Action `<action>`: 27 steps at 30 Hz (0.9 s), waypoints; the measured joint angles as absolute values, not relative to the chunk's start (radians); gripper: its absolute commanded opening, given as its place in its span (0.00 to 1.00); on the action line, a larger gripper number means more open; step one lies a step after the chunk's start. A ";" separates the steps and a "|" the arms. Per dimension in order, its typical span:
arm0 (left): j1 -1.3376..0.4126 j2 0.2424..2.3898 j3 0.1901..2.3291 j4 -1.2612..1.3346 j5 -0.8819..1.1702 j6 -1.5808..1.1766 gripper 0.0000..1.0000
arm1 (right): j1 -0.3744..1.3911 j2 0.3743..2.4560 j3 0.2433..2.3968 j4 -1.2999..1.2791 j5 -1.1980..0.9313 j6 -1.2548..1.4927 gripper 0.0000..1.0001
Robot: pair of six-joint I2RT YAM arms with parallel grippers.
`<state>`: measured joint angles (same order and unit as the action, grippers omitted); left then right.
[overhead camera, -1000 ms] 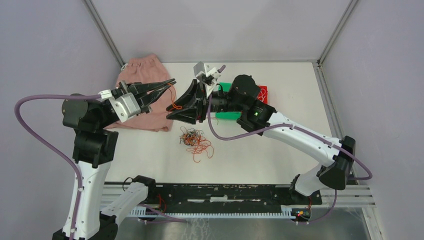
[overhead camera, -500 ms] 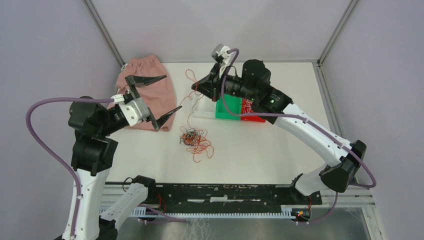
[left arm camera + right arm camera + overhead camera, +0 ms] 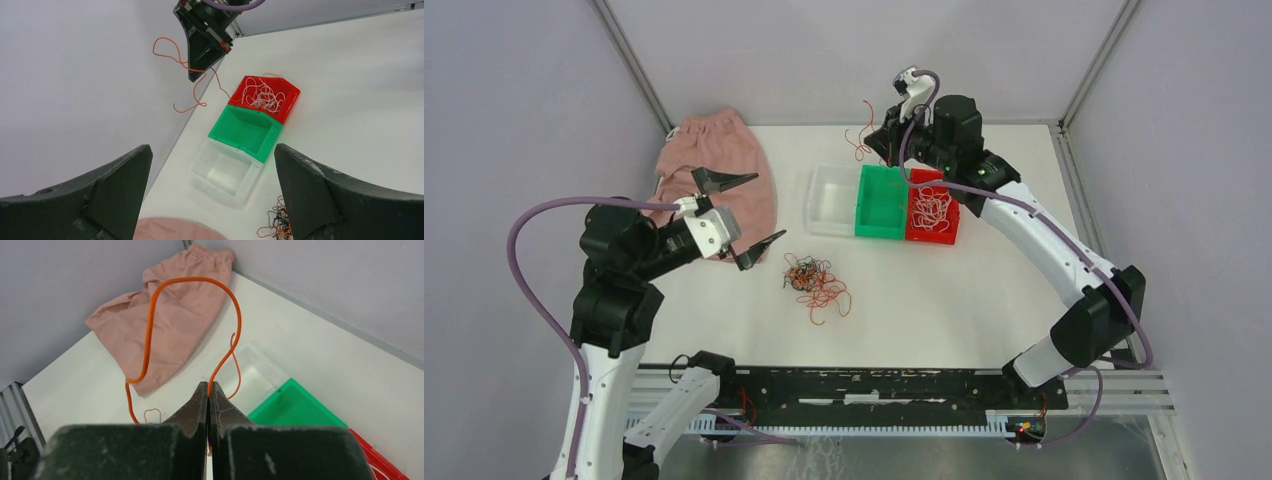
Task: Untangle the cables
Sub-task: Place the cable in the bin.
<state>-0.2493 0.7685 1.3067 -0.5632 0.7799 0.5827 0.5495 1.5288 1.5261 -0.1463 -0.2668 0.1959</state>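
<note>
A tangled clump of orange-red and black cables (image 3: 815,281) lies on the white table in front of the bins; its edge shows low in the left wrist view (image 3: 278,226). My right gripper (image 3: 887,141) is raised behind the green bin and shut on a single orange cable (image 3: 200,279), which loops and dangles free in the air (image 3: 860,132) (image 3: 176,51). My left gripper (image 3: 768,206) hovers left of the clump over the edge of the pink cloth, wide open with nothing between its fingers (image 3: 120,185). White cables (image 3: 932,210) lie in the red bin.
Three bins stand in a row at the back centre: clear (image 3: 824,212), green (image 3: 882,222) and red (image 3: 949,235). A pink cloth (image 3: 724,160) lies at the back left. Grey walls close in the back and both sides.
My left gripper let go of the orange cable, opened wide and moved down. My right gripper shut on that cable and carried it down and back to the right, behind the green bin.
</note>
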 measured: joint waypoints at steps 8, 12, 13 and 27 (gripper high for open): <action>-0.249 0.739 1.280 -0.597 0.761 0.595 0.99 | 0.512 1.591 1.514 -0.153 -0.230 0.212 0.01; -0.249 0.739 1.280 -0.597 0.761 0.598 0.99 | 0.513 1.591 1.516 -0.152 -0.219 0.212 0.01; -0.249 0.739 1.280 -0.597 0.761 0.598 0.99 | 0.513 1.591 1.517 -0.152 -0.216 0.212 0.01; -0.249 0.730 1.275 -0.598 0.761 0.600 0.99 | 0.513 1.659 1.520 -0.105 -0.143 0.212 0.01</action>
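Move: The green bin, where the right hand's orange cable is being taken, lies about 8 cm ahead of that hand, 3 cm to its right and some 32 cm below. On the same row stand the red bin with the white cable, 15 cm to the hand's right, and the clear bin, 8 cm to its left. The remaining tangle is about 11 cm back and 11 cm left. From the left hand the green bin lies roughly 24 cm ahead, 18 cm right and 39 cm lower. Downward and forward together, the right hand carries the orange cable towards the green bin, sinking about 6 cm and reaching 5 cm farther out, slightly to the right. It starts briskly, nearly stalls halfway, then sinks on, turning some 10 degrees clockwise, its shut fingers keeping their pinch on the cable. ##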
